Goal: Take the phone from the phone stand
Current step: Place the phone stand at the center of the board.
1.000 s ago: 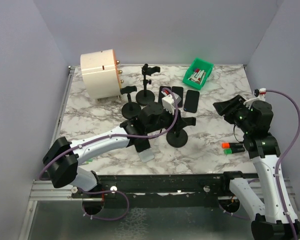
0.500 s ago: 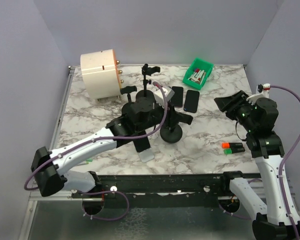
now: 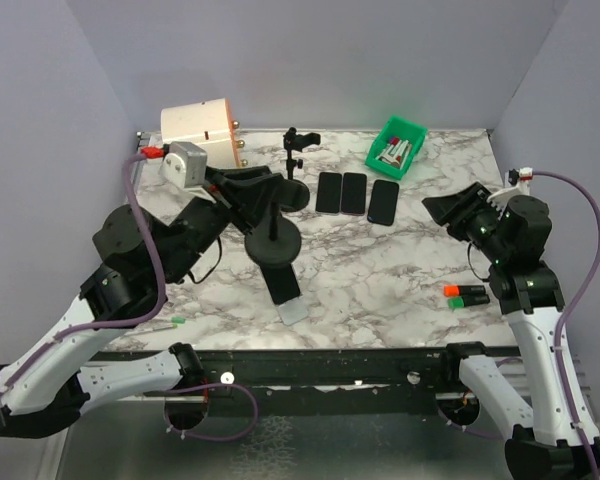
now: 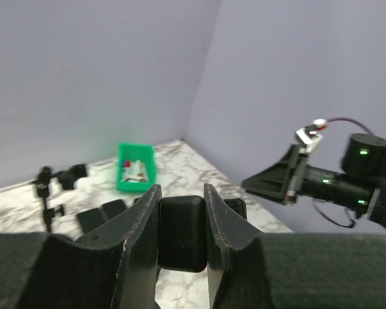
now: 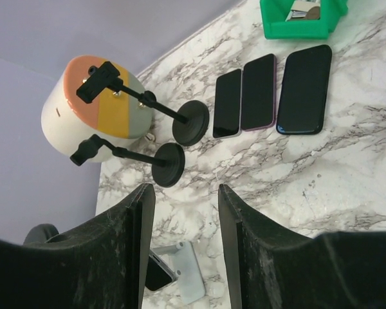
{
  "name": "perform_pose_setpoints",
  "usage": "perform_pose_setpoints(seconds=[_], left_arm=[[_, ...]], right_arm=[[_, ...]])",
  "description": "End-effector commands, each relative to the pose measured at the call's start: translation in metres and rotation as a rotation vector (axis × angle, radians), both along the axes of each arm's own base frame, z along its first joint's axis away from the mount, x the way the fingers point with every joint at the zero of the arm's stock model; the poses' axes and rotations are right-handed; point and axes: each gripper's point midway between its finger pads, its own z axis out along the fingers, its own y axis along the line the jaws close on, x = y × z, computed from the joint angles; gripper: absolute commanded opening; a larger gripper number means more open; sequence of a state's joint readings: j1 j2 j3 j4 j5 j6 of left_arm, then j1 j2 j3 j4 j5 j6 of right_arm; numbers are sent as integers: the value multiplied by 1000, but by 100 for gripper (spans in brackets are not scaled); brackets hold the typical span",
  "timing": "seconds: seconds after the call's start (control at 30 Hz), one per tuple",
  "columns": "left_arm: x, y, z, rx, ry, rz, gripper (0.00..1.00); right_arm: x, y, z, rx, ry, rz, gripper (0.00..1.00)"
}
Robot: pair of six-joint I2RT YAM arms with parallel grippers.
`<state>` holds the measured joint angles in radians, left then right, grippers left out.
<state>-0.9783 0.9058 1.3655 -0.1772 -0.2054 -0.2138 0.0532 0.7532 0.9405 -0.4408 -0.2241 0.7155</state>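
Observation:
A black phone leans on a small light-grey phone stand near the table's front edge. The right wrist view shows the same phone and phone stand. My left gripper is raised behind them, well clear of the phone. It is shut on the black head of a black round-base stand. My right gripper hovers at the right side, fingers apart with nothing between them.
Three dark phones lie flat at the back middle. Behind them is a green bin and to their left an upright black clamp stand. A white and orange cylinder lies back left. Orange and green markers lie right.
My left arm has pulled back and risen to the left, taking the black round-base stand from centre-right to centre. The three flat phones are now uncovered. The right arm barely moved.

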Motion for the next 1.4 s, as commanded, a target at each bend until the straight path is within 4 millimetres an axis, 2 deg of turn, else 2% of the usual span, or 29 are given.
perform_pose_setpoints(seconds=[0.0, 0.13, 0.33, 0.57, 0.67, 0.77, 0.93, 1.0, 1.2, 1.37], left_arm=[[28, 59, -23, 114, 19, 331, 0], [43, 86, -49, 210, 67, 508, 0], [50, 116, -72, 263, 83, 677, 0], [67, 112, -118, 330, 114, 751, 0], [81, 118, -133, 322, 148, 784, 0], [101, 132, -149, 286, 204, 800, 0], [117, 152, -166, 237, 231, 825, 0], [125, 153, -180, 236, 255, 828, 0], [143, 154, -207, 147, 294, 850, 0], [153, 158, -230, 132, 345, 876, 0]], right_arm=[[1, 14, 4, 30, -14, 71, 48], [3, 19, 3, 44, -11, 93, 48], [2, 20, 0, 49, -6, 99, 48], [1, 23, -3, 63, -2, 112, 47], [0, 25, -3, 63, 0, 118, 47], [-1, 26, -3, 58, 0, 122, 47], [-2, 26, -5, 50, -2, 122, 47], [-2, 27, -9, 52, 0, 123, 47], [-2, 29, -14, 50, 3, 137, 47], [-4, 44, -15, 32, -34, 250, 47]])
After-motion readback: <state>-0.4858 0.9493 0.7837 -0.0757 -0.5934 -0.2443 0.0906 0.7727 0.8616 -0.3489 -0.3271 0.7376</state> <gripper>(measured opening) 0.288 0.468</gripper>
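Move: The left hand holds the phone stand high over the board; the clear spot it is bound for lies about 13 cm ahead, 16 cm left and roughly 48 cm below. The nearer standing phone stand is some 25 cm ahead and 7 cm left, the phone on its white holder about 6 cm ahead and 4 cm left, both far below. From the right hand the spot lies about 46 cm left, 4 cm ahead and 28 cm down. Left hand lowers the held phone stand about 25 cm, swinging left, forward and counter-clockwise towards the clear spot. ##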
